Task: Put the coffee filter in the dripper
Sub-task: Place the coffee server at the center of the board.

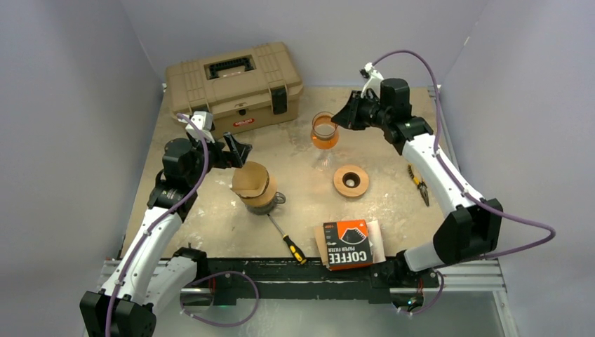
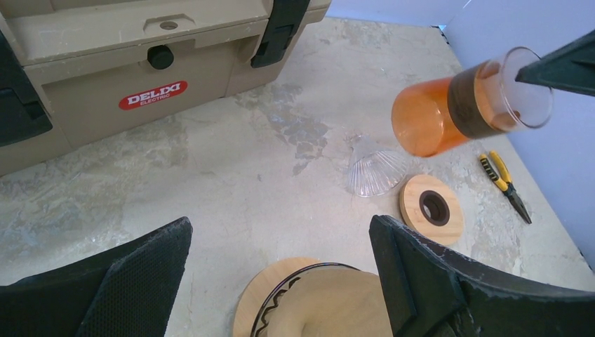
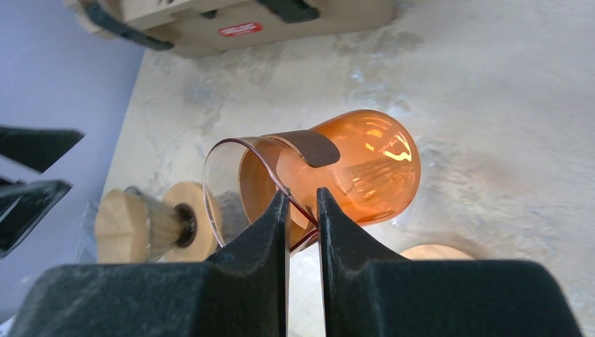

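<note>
A brown paper coffee filter (image 1: 250,179) sits in the top of the dripper (image 1: 263,199), which stands left of the table's middle. From the left wrist the filter (image 2: 344,302) shows inside the dripper's wavy dark rim, over its wooden collar (image 2: 256,302). My left gripper (image 1: 238,151) hangs open just behind and above it, fingers (image 2: 140,274) wide apart and empty. The right wrist view shows filter (image 3: 116,225) and dripper (image 3: 163,226) at far left. My right gripper (image 1: 339,119) is shut on the rim of an orange glass carafe (image 1: 324,131), held tilted above the table (image 3: 365,161).
A tan toolbox (image 1: 235,81) stands at the back left. A clear ribbed glass cone (image 2: 375,168) lies under the carafe, next to a wooden ring (image 1: 351,180). Pliers (image 1: 419,184) lie at the right, a screwdriver (image 1: 288,241) and a coffee filter packet (image 1: 349,243) near the front.
</note>
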You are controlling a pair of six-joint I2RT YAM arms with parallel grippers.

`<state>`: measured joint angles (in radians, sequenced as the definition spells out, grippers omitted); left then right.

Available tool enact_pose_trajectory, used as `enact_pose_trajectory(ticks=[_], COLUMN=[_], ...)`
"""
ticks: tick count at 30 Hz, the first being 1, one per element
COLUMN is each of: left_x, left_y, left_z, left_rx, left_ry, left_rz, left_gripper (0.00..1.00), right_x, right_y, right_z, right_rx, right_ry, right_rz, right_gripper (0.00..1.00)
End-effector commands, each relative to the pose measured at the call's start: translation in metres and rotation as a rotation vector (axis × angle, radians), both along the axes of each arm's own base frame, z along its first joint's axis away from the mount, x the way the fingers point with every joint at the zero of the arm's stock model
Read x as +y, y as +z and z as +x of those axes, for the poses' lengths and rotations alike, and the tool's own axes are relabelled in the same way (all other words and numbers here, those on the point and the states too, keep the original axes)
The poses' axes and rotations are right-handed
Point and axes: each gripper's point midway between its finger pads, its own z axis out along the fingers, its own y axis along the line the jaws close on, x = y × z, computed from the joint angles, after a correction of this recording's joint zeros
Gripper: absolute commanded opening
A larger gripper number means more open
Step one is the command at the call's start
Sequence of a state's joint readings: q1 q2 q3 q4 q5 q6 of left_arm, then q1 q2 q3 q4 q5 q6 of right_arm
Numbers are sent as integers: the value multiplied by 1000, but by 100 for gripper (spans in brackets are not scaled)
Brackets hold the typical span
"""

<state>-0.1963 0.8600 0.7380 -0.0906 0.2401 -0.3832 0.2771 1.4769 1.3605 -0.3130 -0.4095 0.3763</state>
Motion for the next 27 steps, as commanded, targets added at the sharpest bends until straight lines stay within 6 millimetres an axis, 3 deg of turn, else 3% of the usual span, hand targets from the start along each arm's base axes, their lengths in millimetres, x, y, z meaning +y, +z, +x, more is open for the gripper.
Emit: enact_pose_trajectory(ticks=[1, 7, 14, 27], left_x=[-1, -1, 0, 0], left_y=[11, 11, 12, 10], left_z=[2, 1, 1, 1], left_rx=[-41, -41, -44, -41], left_ry=[-8, -11, -8, -6], left_rz=[-26, -28, -29, -28], left_gripper=[98, 98, 98, 98], right_x=[25, 39, 39, 49], right_y=[34, -9, -55, -100], right_z=[-38, -62, -71, -73], right_rx=[-70, 29, 105, 189], right_ry=[126, 176, 176, 219], right_rz=[66, 43, 33, 1], right_gripper=[0, 0, 0, 0])
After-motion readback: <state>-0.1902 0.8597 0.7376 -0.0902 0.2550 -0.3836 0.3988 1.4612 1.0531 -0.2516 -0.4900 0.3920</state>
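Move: The right hand already holds the coffee server by its rim. The spot it is bound for, at the board's centre, lies about 8 cm back, 7 cm left and 26 cm below. The bare wooden collar sits some 7 cm back and 5 cm right of that hand, the clear dripper 2 cm ahead and 2 cm left. The jug with dripper and filter is about 13 cm back, 22 cm left. From the left hand, the centre spot is roughly 20 cm right, 1 cm ahead, 24 cm down. Back and somewhat left at nearly constant height, then mostly straight down by about 11 cm, the right hand carries the server towards the clear centre of the board, between the bare collar and the filter-topped jug. Its fingers tip some 15 degrees further down and swing slightly counter-clockwise, keeping their pinch on the rim. ##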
